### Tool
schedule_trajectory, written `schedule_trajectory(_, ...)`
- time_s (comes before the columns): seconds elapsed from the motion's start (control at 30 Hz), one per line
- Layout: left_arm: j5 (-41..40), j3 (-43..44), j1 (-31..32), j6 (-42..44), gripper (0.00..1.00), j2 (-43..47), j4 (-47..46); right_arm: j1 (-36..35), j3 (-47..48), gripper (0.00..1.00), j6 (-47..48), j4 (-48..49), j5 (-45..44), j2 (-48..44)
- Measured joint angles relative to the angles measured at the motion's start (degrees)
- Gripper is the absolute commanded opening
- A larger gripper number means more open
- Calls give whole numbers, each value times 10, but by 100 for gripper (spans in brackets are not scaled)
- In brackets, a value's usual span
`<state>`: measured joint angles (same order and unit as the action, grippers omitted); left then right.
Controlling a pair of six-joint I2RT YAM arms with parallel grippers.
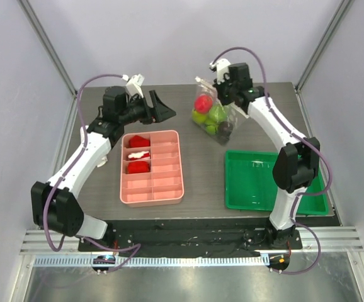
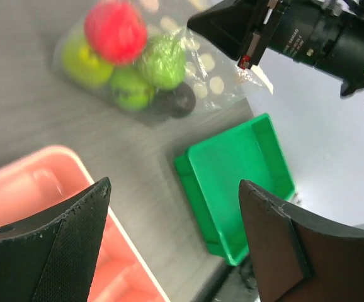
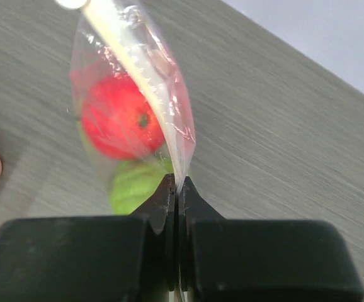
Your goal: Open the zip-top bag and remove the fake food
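The zip-top bag (image 1: 215, 119) lies at the back of the table, clear with white dots, partly lifted by one edge. Inside it is the fake food: a red fruit (image 3: 120, 123), a yellow-green one, two green ones and a black one. My right gripper (image 3: 177, 185) is shut on the bag's thin edge, and the fruits hang just beyond its tips. In the top view the right gripper (image 1: 225, 94) sits over the bag's right side. My left gripper (image 2: 174, 184) is open with nothing between its fingers, and it hovers left of the bag (image 2: 188, 69), pointing toward it.
A pink divided tray (image 1: 152, 189) with red pieces in its far compartments lies in front of the left arm. A green tray (image 1: 245, 185) sits at the near right, under the right arm. The small black round fruit (image 2: 181, 100) lies in the bag beside the others.
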<state>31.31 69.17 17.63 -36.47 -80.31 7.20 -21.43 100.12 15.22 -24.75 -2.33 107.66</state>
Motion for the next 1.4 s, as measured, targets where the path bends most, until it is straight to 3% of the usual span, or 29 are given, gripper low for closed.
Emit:
schedule_trajectory(0.17, 14, 97, 9, 98, 76, -72, 7, 83, 17, 2, 33, -63, 170, 3)
schedule_trajectory(0.33, 64, 160, 11, 192, 69, -163, -8, 103, 46, 2, 77, -114, 282, 30)
schedule_trajectory(0.47, 87, 189, 17, 265, 70, -233, -14, 99, 80, 2, 109, -157, 358, 58)
schedule_trajectory(0.63, 104, 172, 26, 323, 82, -275, -84, 99, 145, 2, 142, -230, 433, 100)
schedule_trajectory(0.83, 141, 214, 28, 327, 81, -351, -154, 99, 185, 2, 162, -292, 469, 125)
schedule_trajectory(0.9, 155, 233, 28, 308, 65, -382, -186, 99, 198, 3, 166, -310, 476, 128)
schedule_trajectory(1.0, 169, 243, 28, 266, 44, -417, -249, 99, 215, 13, 172, -328, 481, 130)
schedule_trajectory(1.03, 174, 243, 28, 248, 35, -426, -269, 99, 216, 26, 170, -330, 481, 130)
schedule_trajectory(1.07, 177, 243, 28, 233, 16, -430, -286, 97, 216, 32, 165, -330, 478, 130)
schedule_trajectory(1.1, 180, 240, 28, 215, 8, -434, -310, 94, 216, 35, 157, -329, 473, 130)
schedule_trajectory(1.23, 182, 217, 29, 151, 0, -430, -397, 67, 175, 55, 101, -275, 323, 119)
schedule_trajectory(1.4, 179, 164, 30, 85, 0, -417, -463, 4, 63, 62, 46, -180, 132, 82)
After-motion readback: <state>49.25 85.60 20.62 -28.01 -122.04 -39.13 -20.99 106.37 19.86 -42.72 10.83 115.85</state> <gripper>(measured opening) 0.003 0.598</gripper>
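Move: The bag's zip slider, at the left end of its top edge, is some 20 cm ahead of the left hand, 12 cm to its right and 6 cm lower. From this hand the red tomato hangs in the bag about 15 cm ahead, 14 cm right and 14 cm down; the pink box is roughly 12 cm back, 8 cm left and 21 cm down. From the right hand, which already pinches the zip edge, the slider is about 7 cm ahead and 9 cm left, level with it. Forward, right and down, some 15 cm in all after a small rise, the left hand reaches for the slider end of the zip, fingertips tipping up and swinging clockwise, then shuts on the film there. The right hand keeps its pinch, swings briefly right, then draws the bag back about 5 cm, turning counter-clockwise some 35 degrees; it then opens, sinks about 6 cm and turns partly back, ending astride the bag. ##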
